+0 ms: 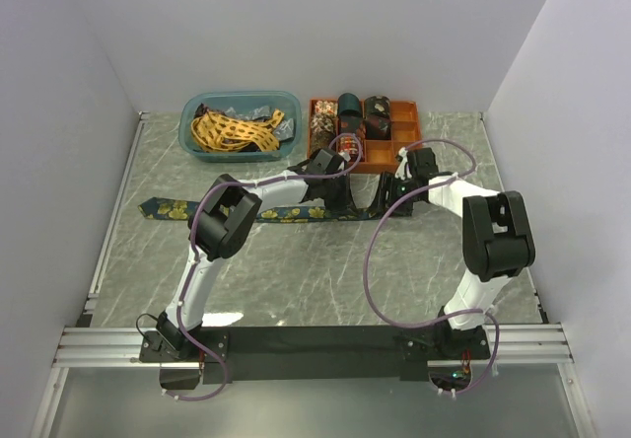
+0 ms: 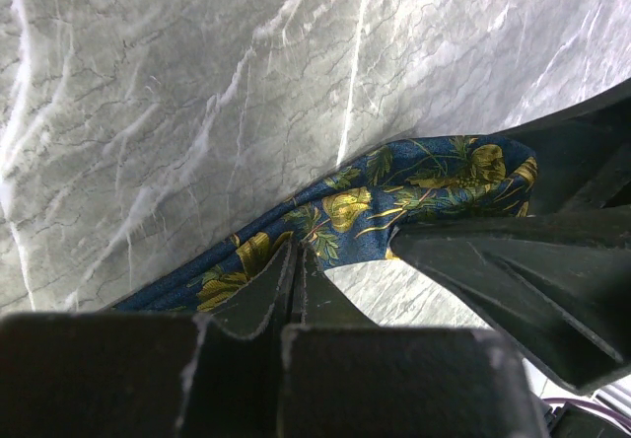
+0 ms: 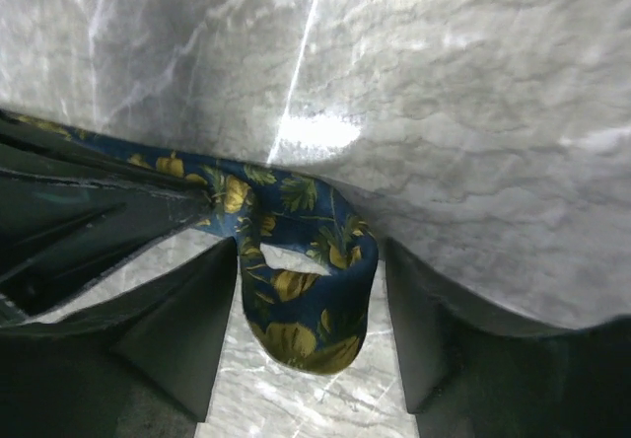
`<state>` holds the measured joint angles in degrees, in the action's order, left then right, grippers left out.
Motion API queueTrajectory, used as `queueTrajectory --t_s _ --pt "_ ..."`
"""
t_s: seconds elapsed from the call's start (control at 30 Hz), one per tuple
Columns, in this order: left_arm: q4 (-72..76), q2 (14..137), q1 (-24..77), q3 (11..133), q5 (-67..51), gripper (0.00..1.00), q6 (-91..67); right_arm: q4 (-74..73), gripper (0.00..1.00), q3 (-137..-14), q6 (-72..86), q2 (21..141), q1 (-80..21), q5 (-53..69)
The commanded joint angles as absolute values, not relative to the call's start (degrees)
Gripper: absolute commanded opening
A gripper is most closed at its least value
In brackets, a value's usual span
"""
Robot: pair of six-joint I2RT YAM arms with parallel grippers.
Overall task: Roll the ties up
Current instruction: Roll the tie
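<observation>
A dark blue tie [image 1: 197,211] with gold flower motifs lies stretched left to right across the marble table. Its right end is curled into a loose loop [image 3: 306,310]. My left gripper [image 1: 338,199] is shut, its fingertips [image 2: 296,251] pinching the tie [image 2: 394,201] just left of the loop. My right gripper [image 1: 388,201] stands open around the loop [image 3: 311,295]; neither finger presses on the fabric. Both right fingers show in the left wrist view. The left gripper's dark fingers [image 3: 99,226] meet the tie where the loop begins.
A teal bin [image 1: 195,140] at the back holds a yellow lattice tie [image 1: 232,129] and other fabric. Beside it an orange compartment tray [image 1: 412,134] carries several rolled ties [image 1: 350,112]. Purple cables [image 1: 370,260] arc over the table.
</observation>
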<state>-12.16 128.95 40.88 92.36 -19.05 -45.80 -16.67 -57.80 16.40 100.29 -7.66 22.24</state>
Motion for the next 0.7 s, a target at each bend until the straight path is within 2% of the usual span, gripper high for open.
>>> queueTrajectory --t_s 0.0,0.13,0.2,0.27,0.37,0.5,0.57,0.6,0.67 --pt "-16.1 129.6 40.8 91.1 -16.5 0.01 -44.7 -15.6 0.65 -58.0 13.8 101.7 -7.3 24.9" --pt "-16.1 129.6 40.8 91.1 -16.4 0.01 -44.6 -15.6 0.58 -57.1 13.2 102.1 -6.2 26.2" --pt "-16.2 129.6 40.6 91.1 -16.4 0.01 -44.6 -14.8 0.48 -56.7 12.7 102.0 -5.5 27.7" --pt "-16.3 129.6 40.5 91.1 -16.4 0.01 -44.6 -15.9 0.47 -57.3 12.4 102.3 -5.4 27.9" --pt "-16.2 129.8 40.4 91.0 -16.6 0.01 -44.7 -15.6 0.35 -57.2 12.3 102.2 -5.4 27.8" --pt "-16.2 129.7 40.4 91.1 -16.8 0.01 -44.7 -15.6 0.13 -57.0 12.7 101.6 -5.4 26.6" --pt "-16.0 129.5 40.4 91.0 -16.8 0.01 -44.7 -16.4 0.07 -57.6 12.6 101.4 -5.4 25.8" --pt "-16.0 129.3 40.3 91.0 -16.7 0.01 -44.7 -16.8 0.0 -58.0 12.7 101.3 -5.4 24.7" --pt "-15.9 128.9 40.4 91.0 -16.6 0.01 -44.8 -17.5 0.0 -58.3 13.1 100.8 -5.5 23.0"
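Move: The tie's curled end stands as an open loop between the right hand's parted fingers, practically at the hand point and perhaps 1 cm below it. The left hand's shut fingertips sit on the same tie about 6 cm to the left, level fore and aft. The orange box of rolled ties is centred some 20 cm ahead and 4 cm left. From the left hand, the loop lies roughly 6 cm right, straight across and about level. The right hand's fingers come into contact with both sides of the tie's end loop and pinch it, closing from about two-thirds open to nearly shut. The hand all but stays in place, settling only about 0.5 cm down with hardly any turn. The left hand stays still, keeping its shut fingertips on the tie beside the loop. ##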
